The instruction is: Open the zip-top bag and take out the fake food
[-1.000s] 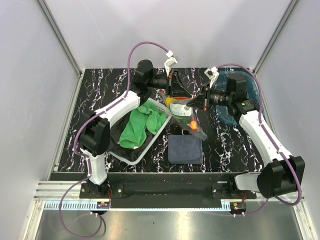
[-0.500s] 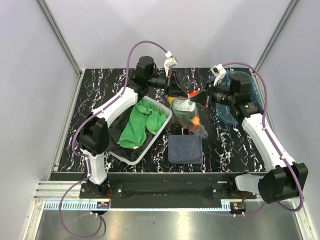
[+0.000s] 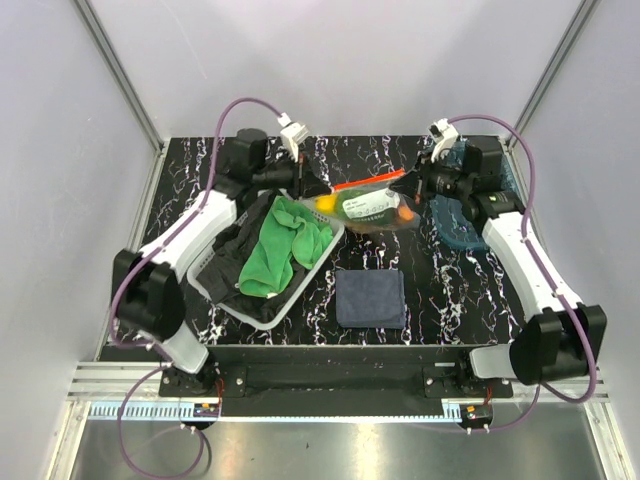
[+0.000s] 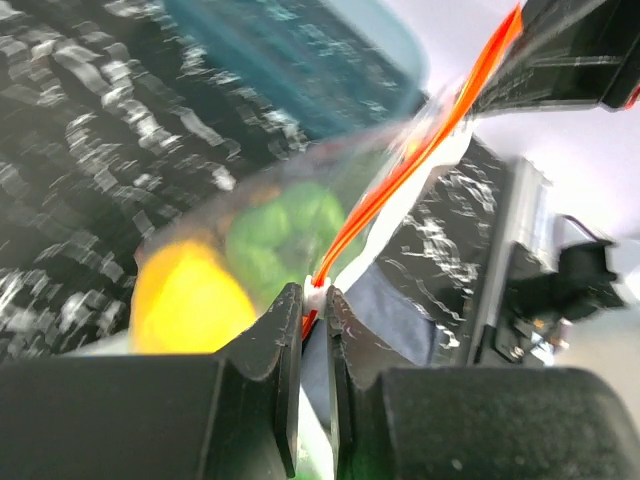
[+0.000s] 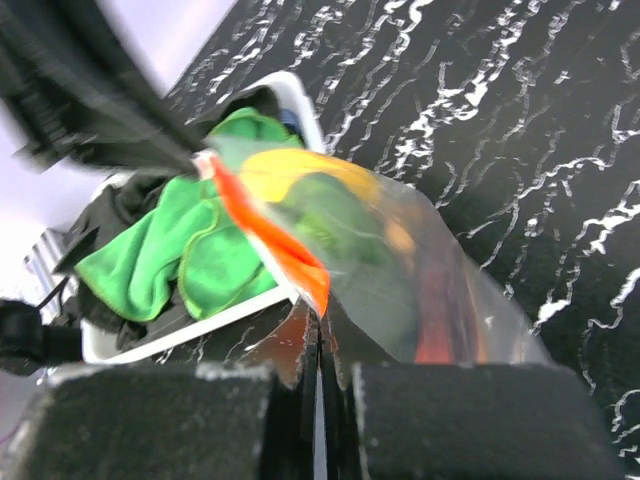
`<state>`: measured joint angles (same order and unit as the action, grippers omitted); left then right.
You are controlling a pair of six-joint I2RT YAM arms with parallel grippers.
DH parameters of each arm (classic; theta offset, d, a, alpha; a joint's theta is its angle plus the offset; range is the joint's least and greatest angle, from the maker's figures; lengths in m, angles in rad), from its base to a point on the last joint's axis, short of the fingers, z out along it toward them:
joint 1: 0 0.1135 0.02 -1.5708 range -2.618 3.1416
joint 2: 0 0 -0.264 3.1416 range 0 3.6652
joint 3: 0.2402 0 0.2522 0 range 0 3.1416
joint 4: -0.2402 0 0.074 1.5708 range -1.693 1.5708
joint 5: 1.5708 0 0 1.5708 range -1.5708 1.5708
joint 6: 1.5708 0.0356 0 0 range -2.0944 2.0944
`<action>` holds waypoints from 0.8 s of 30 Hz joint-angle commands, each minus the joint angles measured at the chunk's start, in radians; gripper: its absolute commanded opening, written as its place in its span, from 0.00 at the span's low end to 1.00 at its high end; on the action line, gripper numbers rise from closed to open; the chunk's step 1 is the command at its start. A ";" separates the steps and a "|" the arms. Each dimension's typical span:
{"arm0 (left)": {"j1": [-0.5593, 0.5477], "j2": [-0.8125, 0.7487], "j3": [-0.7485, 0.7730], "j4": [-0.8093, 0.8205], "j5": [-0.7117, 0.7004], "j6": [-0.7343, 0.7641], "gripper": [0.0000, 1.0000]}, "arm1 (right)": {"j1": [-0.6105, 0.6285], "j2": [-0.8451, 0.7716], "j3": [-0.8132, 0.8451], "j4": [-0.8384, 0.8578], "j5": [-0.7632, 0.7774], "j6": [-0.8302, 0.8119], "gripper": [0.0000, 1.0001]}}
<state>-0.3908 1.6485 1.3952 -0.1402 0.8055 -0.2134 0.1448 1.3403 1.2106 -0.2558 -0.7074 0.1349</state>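
The zip-top bag (image 3: 368, 208) hangs above the table, stretched sideways between both grippers, its orange-red zip strip (image 3: 370, 184) along the top. My left gripper (image 3: 312, 190) is shut on the white slider at the strip's left end (image 4: 316, 296). My right gripper (image 3: 412, 186) is shut on the strip's right corner (image 5: 318, 285). Fake food shows inside the bag: a yellow piece (image 4: 185, 300) and a green piece (image 4: 285, 235); the right wrist view shows them too, yellow piece (image 5: 285, 170) and green piece (image 5: 335, 215).
A white basket (image 3: 232, 308) holding a green cloth (image 3: 285, 245) and dark fabric stands left of centre, under the bag's left end. A dark blue cloth (image 3: 370, 298) lies at the front middle. A translucent blue tray (image 3: 470, 228) sits at the right, below the right arm.
The left gripper has swung left over the basket and the right one a little right. The bag, earlier hanging down between them, is now pulled out sideways.
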 commanded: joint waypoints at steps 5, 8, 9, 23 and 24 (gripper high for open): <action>0.050 -0.157 -0.182 -0.096 -0.210 0.048 0.00 | -0.028 0.147 0.187 0.114 0.077 0.006 0.00; 0.050 -0.187 -0.202 -0.134 -0.229 0.077 0.00 | -0.033 0.189 0.196 0.131 0.086 0.015 0.00; 0.050 -0.196 -0.205 -0.147 -0.232 0.088 0.00 | -0.033 0.197 0.190 0.138 0.082 0.017 0.00; -0.010 -0.334 -0.291 -0.125 -0.079 0.105 0.24 | -0.057 0.362 0.216 0.214 -0.299 -0.069 0.00; -0.011 -0.314 -0.274 -0.125 -0.068 0.101 0.34 | -0.057 0.358 0.210 0.211 -0.297 -0.070 0.00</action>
<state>-0.3882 1.3338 1.0672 -0.2848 0.6487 -0.1104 0.0975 1.7084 1.3727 -0.1165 -0.8871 0.1081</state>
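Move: The bag hangs between the hands by its orange zip: its middle is about 9 cm right of the left hand, 1 cm ahead and 6 cm below. The yellow food in it sits some 4 cm right of that hand, 2 cm ahead and 6 cm below; the green cloth in the basket lies about 9 cm left, 3 cm back and 15 cm below. From the right hand the bag's middle is roughly 8 cm left, level fore-and-aft, 6 cm below. The zip's white slider, still pinched by the left fingers, is drawn leftward and down, then mainly back towards the basket, about 10 cm altogether, the wrist tilting some 10 degrees. The right hand keeps its shut grip on the other end of the zip and pulls against it, some 7 cm forward and then also down about 5 cm. ##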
